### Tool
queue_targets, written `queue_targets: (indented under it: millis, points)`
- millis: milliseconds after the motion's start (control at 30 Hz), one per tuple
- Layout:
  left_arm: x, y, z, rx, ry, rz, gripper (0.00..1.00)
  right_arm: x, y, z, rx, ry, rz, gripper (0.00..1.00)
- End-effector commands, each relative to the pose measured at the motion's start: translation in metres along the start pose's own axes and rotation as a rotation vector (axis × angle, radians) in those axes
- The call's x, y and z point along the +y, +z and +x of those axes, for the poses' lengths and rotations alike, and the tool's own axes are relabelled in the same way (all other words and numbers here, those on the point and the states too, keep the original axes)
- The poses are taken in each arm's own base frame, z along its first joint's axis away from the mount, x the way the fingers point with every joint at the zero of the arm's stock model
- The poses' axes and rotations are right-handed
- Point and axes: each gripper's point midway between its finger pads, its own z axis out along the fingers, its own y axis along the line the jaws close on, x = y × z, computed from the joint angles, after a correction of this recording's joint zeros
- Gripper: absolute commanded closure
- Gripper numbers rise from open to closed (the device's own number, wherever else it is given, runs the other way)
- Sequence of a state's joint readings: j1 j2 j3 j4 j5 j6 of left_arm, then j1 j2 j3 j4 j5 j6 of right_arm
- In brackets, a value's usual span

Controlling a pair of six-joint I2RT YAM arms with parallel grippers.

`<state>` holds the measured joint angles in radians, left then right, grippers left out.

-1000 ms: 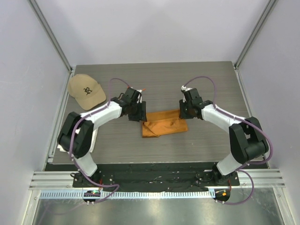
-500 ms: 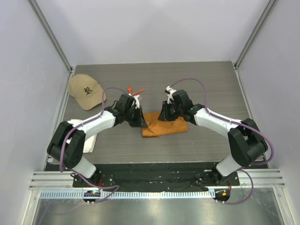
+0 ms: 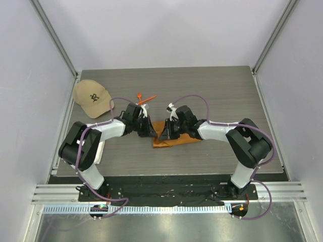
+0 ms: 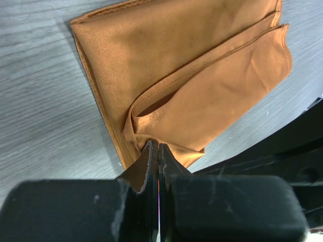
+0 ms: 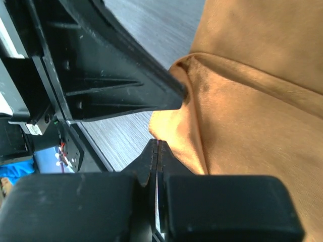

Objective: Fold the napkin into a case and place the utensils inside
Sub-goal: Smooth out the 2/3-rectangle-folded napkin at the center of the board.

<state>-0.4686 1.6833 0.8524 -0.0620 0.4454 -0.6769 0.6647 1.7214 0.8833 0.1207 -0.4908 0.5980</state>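
The rust-orange napkin [image 3: 177, 136] lies folded into a flat rectangular case [image 4: 202, 75] in the middle of the table. My left gripper [image 3: 151, 132] is at its left end, shut [image 4: 158, 147] on a pinch of the upper layer, which gapes into a small pocket mouth. Facing it from the right, my right gripper [image 3: 164, 135] is shut [image 5: 158, 143] where the napkin's [image 5: 252, 101] corner edge meets its tips. The left gripper's fingers [image 5: 126, 75] show close above in the right wrist view. The two bright-orange utensils [image 3: 145, 99] lie on the table behind the left gripper.
A tan cap [image 3: 92, 98] sits at the back left. A white towel [image 3: 98, 148] lies under the left arm near the left edge. The grey wood-grain table [image 3: 222, 91] ends in metal frame posts at both sides and a black base plate in front.
The right arm has swung left along the napkin from its right end to its left end and shut there. The left gripper has closed and dropped onto the napkin's left end.
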Motion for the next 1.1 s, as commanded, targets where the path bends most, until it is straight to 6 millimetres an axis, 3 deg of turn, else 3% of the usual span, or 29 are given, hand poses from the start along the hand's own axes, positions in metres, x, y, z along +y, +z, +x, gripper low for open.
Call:
queue_targets:
  millis: [0, 333, 500, 733, 933, 1067]
  points:
    - [0.004, 0.004, -0.015, -0.046, 0.031, 0.005, 1.00, 0.013, 0.009, -0.002, -0.005, -0.021, -0.078, 0.99]
    - [0.031, 0.010, -0.009, -0.050, 0.004, -0.083, 1.00, -0.007, 0.035, 0.006, 0.051, -0.036, -0.065, 0.99]
    - [0.036, 0.015, -0.008, -0.040, 0.004, -0.093, 1.00, -0.022, 0.037, 0.013, 0.067, -0.020, -0.040, 0.99]
    - [0.049, 0.018, -0.009, -0.035, 0.001, -0.125, 1.00, -0.048, 0.013, 0.044, 0.092, 0.017, 0.003, 0.99]
    - [0.050, 0.020, -0.008, -0.015, 0.009, -0.130, 1.00, -0.058, -0.009, 0.051, 0.077, 0.036, 0.028, 0.99]
    - [0.050, 0.020, -0.010, -0.013, 0.021, -0.135, 1.00, -0.065, -0.028, 0.045, 0.053, 0.037, 0.054, 0.99]
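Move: The napkin's middle is roughly 9 cm right of the left gripper and 1 cm ahead, about 3 cm below its shut tips, which are over the left edge. From the right gripper, above the near-left flap, the middle lies some 6 cm right and 2 cm ahead, about 5 cm down. The crossed orange utensils lie about 15 cm ahead and 6 cm left of the left gripper, or 17 cm ahead and 9 cm left of the right. Keep both grippers shut. Lower the left tips about 2 cm onto the napkin by its left edge and hold there, easing slightly forward. Bring the right tips straight down over 4 cm onto the near-left flap, then, staying low, sweep about 5 cm to the right and a little back, along the flap towards the near edge. ##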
